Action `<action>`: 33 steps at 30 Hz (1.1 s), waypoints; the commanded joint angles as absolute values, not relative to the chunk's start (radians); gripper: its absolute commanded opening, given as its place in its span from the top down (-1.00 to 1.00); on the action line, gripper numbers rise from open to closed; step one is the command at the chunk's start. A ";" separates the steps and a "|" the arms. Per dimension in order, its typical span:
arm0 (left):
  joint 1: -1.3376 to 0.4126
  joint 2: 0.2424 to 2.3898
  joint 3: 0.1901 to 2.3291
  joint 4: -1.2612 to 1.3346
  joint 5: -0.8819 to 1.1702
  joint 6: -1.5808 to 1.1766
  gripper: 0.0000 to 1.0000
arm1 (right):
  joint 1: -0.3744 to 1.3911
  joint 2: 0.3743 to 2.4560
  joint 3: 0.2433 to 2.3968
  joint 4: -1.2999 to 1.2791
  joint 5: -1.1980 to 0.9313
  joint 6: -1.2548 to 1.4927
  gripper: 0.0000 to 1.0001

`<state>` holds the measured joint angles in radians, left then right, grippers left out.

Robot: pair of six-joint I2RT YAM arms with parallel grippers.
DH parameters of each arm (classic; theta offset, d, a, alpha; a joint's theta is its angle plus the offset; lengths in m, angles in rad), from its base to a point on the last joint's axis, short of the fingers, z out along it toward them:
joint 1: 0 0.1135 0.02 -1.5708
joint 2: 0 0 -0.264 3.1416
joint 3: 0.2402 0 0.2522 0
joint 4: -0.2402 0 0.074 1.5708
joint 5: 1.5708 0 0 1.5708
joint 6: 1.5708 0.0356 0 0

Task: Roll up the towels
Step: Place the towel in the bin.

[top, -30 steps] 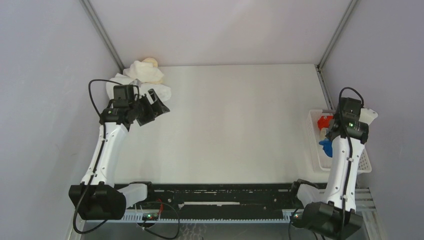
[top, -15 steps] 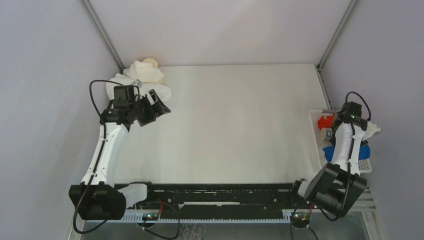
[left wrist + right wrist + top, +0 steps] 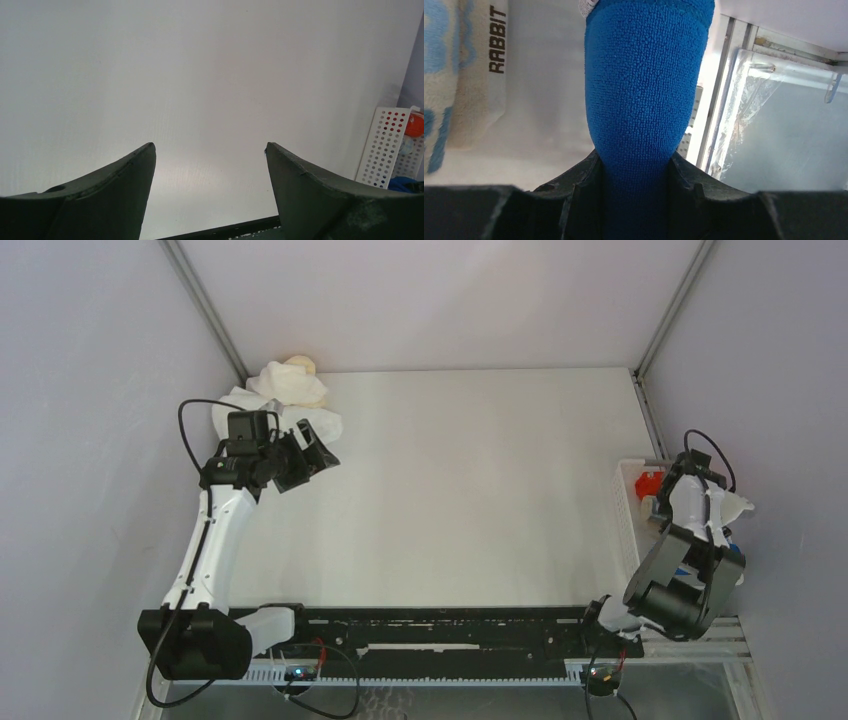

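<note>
In the right wrist view my right gripper is shut on a rolled royal blue towel, which stands up between its jaws inside the white basket. A cream and light-blue patterned towel with a "RABBIT" label lies at its left. From above, my right arm is folded over the basket and hides the gripper. A red towel shows at the basket's far end. White and cream towels are heaped at the far left corner. My left gripper hangs open and empty beside them.
The perforated basket stands at the table's right edge, against the right wall. A black rail runs along the near edge between the arm bases. Metal frame posts rise at both far corners.
The right arm has folded back, its elbow rising while the wrist comes down over the basket with the blue towel. The left arm has not moved.
</note>
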<state>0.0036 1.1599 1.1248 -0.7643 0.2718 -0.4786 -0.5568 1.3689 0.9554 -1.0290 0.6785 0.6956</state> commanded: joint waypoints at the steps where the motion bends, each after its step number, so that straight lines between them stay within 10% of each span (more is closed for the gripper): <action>1: 0.011 1.159 1.096 -0.732 0.245 -0.453 -0.72 | -0.555 1.454 0.950 -0.969 0.704 0.738 0.68; 33: 0.011 1.191 1.087 -0.727 0.199 -0.451 -0.71 | -0.607 1.469 0.789 -0.480 0.363 0.578 0.57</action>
<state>0.0071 1.1919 1.1084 -0.7593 0.2108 -0.4767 -0.6010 1.4925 0.8124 -0.5819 0.4458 0.6079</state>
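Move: The right gripper already holds the rolled blue towel above the bin's near end; the empty near part of the bin, where the roll goes, is about 5 cm ahead, 2 cm left and 9 cm below. The beige RABBIT towel lies about 13 cm ahead and 5 left, the orange towel 18 ahead and 6 left, both roughly 9 cm lower. From the left gripper, that empty part is some 70 cm right, 12 back and 20 below. Lower the blue roll into the bin with the right hand: sink first, then swing forward while still sinking, about 7 cm down and 5.5 cm forward in all, away from the near wall and in beside the RABBIT towel. Tilt the wrist some 15 degrees so the fingertips swing forward, and keep the pinch on the roll. Let the open left hand ease down about 2 cm. ##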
